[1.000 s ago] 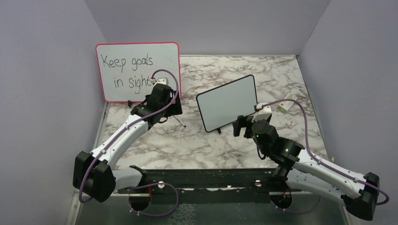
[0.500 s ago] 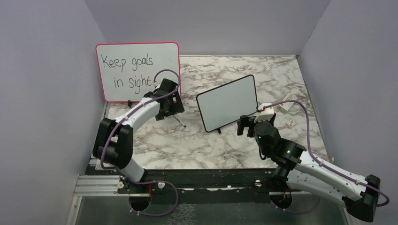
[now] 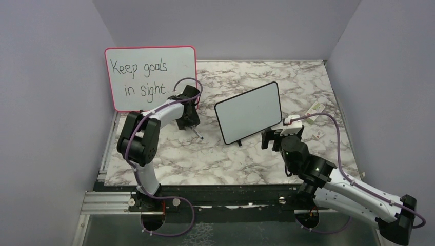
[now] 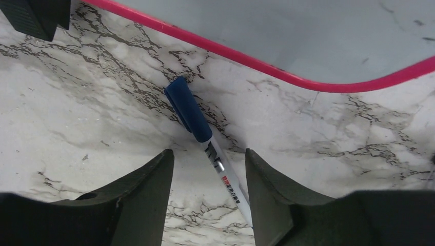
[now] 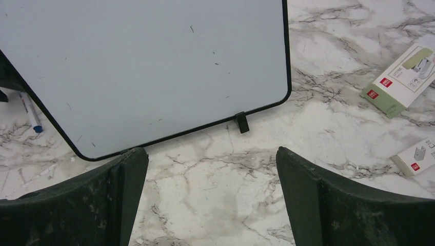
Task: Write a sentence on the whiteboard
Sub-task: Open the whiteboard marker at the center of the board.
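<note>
The small black-framed whiteboard [image 3: 249,111] stands tilted on the marble at mid table and is blank; it fills the upper part of the right wrist view [image 5: 149,66]. No blue sentence shows on it. A marker with a blue cap [image 4: 202,133] lies on the marble, its white barrel running between the jaws of my left gripper [image 4: 209,171], which is open and hangs just above it; the marker also shows in the top view [image 3: 197,133]. My right gripper [image 5: 211,174] is open and empty, just in front of the whiteboard's lower edge.
A larger pink-framed board [image 3: 150,77] with black writing "Keep goals in sight" leans at the back left, close behind my left gripper [image 3: 187,114]. Small green-and-white packets [image 3: 314,110] lie at the right, near the wall. A black foot [image 5: 241,123] props the small board.
The left arm has swung its elbow forward and lowered its gripper over the marker. The right gripper has edged slightly right, in front of the small board.
</note>
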{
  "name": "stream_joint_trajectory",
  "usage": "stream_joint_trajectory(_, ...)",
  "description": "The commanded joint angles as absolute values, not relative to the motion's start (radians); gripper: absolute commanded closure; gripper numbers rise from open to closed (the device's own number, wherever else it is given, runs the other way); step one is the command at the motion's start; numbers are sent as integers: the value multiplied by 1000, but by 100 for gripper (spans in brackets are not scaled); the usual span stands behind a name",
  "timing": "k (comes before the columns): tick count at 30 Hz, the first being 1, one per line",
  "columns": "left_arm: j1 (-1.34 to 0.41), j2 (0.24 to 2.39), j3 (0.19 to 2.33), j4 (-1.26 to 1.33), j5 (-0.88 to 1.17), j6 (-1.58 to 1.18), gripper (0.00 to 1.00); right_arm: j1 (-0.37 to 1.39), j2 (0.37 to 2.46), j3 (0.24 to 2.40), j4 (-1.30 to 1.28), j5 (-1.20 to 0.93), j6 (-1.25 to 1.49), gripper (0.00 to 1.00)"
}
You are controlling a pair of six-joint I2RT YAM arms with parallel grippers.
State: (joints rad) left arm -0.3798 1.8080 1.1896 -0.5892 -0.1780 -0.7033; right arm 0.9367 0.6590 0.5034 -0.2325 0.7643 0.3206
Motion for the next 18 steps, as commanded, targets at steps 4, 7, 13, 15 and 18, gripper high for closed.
stream_joint_trajectory(4,-378,1863,1234,-601,-215,-698,55,942,588,491,-213,827,309,0)
stream_joint_trajectory(7,-380,1876,1229,-600,-213,-698,62,941,577,490,-216,838,306,0)
stream_joint_trajectory(13,-378,1870,1199,-601,-219,-695,77,942,576,486,-185,808,295,0)
stream_joint_trajectory(15,-376,1857,1186,-600,-209,-695,82,942,574,481,-164,782,287,0)
stream_joint_trajectory(18,-372,1832,1164,-601,-197,-695,89,942,573,476,-139,743,281,0)
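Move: The marker lies between the left hand's open fingers, cap end pointing ahead and to the left, its middle about 1 cm back and 2 cm below the hand. The red-framed whiteboard's middle stands roughly 12 cm ahead, 14 cm left and 8 cm higher; the black-framed one is some 19 cm right, 2 cm ahead and 6 cm up. From the right hand, the marker lies about 11 cm ahead, 29 cm left and 16 cm below. The marker's barrel, just behind the blue cap, is pinched between the left fingers as they close steadily from about half open to nearly shut, the hand staying almost in place and settling only about 1 cm lower. The empty right hand, open throughout, rises some 2 cm and drifts about 1 cm to the right, touching nothing. ##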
